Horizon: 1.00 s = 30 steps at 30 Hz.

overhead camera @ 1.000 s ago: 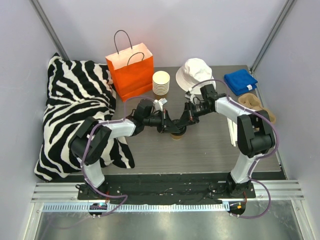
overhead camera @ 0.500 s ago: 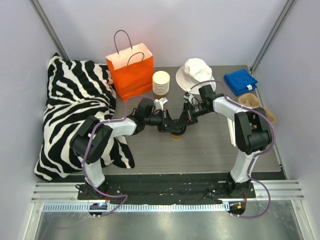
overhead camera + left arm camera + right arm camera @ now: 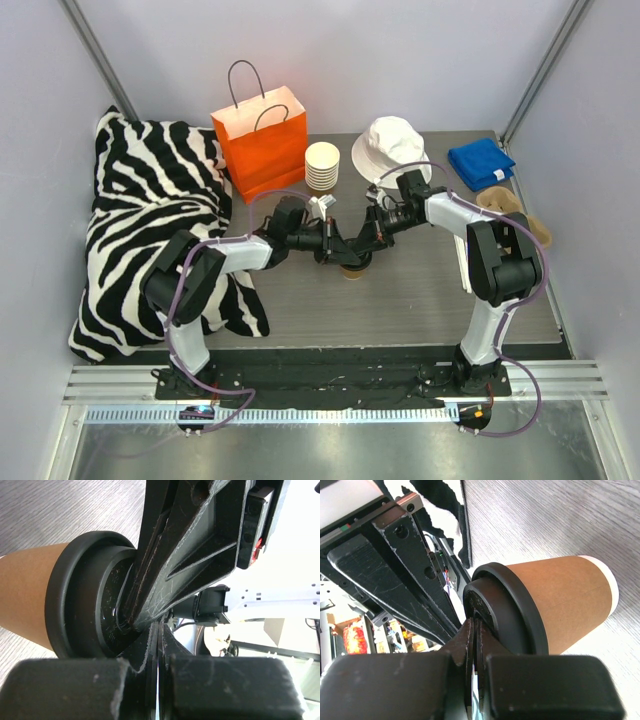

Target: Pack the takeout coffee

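Observation:
The takeout coffee, a tan paper cup (image 3: 353, 271) with a black lid, stands mid-table under both grippers. In the left wrist view the cup (image 3: 25, 595) and its lid (image 3: 82, 600) fill the left side. My left gripper (image 3: 159, 626) is shut with nothing between its fingers, and its tips rest on the lid's top. In the right wrist view my right gripper (image 3: 476, 622) is also shut and empty, its tips pressed onto the lid (image 3: 517, 612) of the cup (image 3: 565, 600). From above, the left gripper (image 3: 336, 250) and right gripper (image 3: 362, 246) meet over the cup.
An orange paper bag (image 3: 262, 140) stands open at the back left, with a stack of lidless cups (image 3: 322, 165) beside it. Also at the back are a white bucket hat (image 3: 392, 145) and a blue cloth (image 3: 481, 162). A pulp carrier (image 3: 512, 208) lies right, a zebra pillow (image 3: 150, 220) left.
My right gripper's fingers have closed the last small gap. The right arm has shifted slightly toward the cup. The left arm and the cup have stayed put.

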Available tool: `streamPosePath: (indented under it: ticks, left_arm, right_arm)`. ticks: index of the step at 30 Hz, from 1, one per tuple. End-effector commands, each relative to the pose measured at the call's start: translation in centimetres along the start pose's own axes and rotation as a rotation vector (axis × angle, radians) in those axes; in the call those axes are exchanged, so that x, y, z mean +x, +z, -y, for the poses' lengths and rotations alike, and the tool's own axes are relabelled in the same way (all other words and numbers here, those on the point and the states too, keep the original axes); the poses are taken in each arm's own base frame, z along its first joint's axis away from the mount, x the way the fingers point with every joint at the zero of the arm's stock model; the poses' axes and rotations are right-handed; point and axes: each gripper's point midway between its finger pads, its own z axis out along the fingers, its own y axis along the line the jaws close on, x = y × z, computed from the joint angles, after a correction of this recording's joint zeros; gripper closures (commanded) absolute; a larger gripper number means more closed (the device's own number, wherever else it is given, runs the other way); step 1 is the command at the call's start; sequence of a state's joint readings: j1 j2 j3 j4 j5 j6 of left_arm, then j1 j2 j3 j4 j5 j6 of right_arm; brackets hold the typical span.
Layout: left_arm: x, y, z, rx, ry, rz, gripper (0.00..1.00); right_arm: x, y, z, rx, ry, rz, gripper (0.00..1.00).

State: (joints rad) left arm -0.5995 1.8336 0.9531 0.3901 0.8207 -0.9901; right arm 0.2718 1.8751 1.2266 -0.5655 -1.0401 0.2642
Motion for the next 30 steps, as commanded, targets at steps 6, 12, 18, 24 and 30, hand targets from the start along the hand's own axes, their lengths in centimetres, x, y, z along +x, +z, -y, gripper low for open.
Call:
streamPosePath:
  ticks: [6,12,18,24,30]
  left_arm:
    - [1.0,-1.7,-10.7,-0.296,-0.140,0.041,1.00]
    - [-1.9,-1.7,-5.4,-0.172,-0.025,0.066,1.00]
    - [-3.5,-2.9,0.6,-0.053,0.077,0.088,0.97]
    - [-3.0,-5.3,4.3,-0.020,0.153,0.119,0.78]
    - [-1.8,-8.7,3.1,-0.173,0.192,0.202,0.46]
  right_arm:
    - [1.1,0.7,5.3,0.201,-0.037,-0.026,0.96]
    - [0.2,-0.6,1.3,0.133,-0.117,0.012,0.92]
    - [-1.2,-2.4,-5.2,0.011,-0.255,0.068,0.72]
    - [-2.4,-4.7,-9.7,0.016,-0.382,0.157,0.50]
    - [-1.6,-6.8,-7.2,0.259,-0.412,0.249,0.34]
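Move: My two closed grippers meet over the black lid on the paper cup. The lid's middle lies about 2 cm below my left hand, 1 cm ahead and 2 cm to its right; from my right hand it is level, 2 cm to the left and 2 cm below. The cup's middle is directly under it, some 5 cm lower. The cup stack stands about 22 cm ahead and 6 cm left of my left hand, the white hat roughly 27 cm ahead and 8 cm right of my right. I let the lid go with both hands: my right stays on it at first, then lifts nearly straight up about 10 cm, opening a bit past half and rolling some 25 degrees about its own finger line. My left first eases forward and left a little across the lid, then backs off up and to the left, about 6 cm higher, its fingers opening nearly halfway. ##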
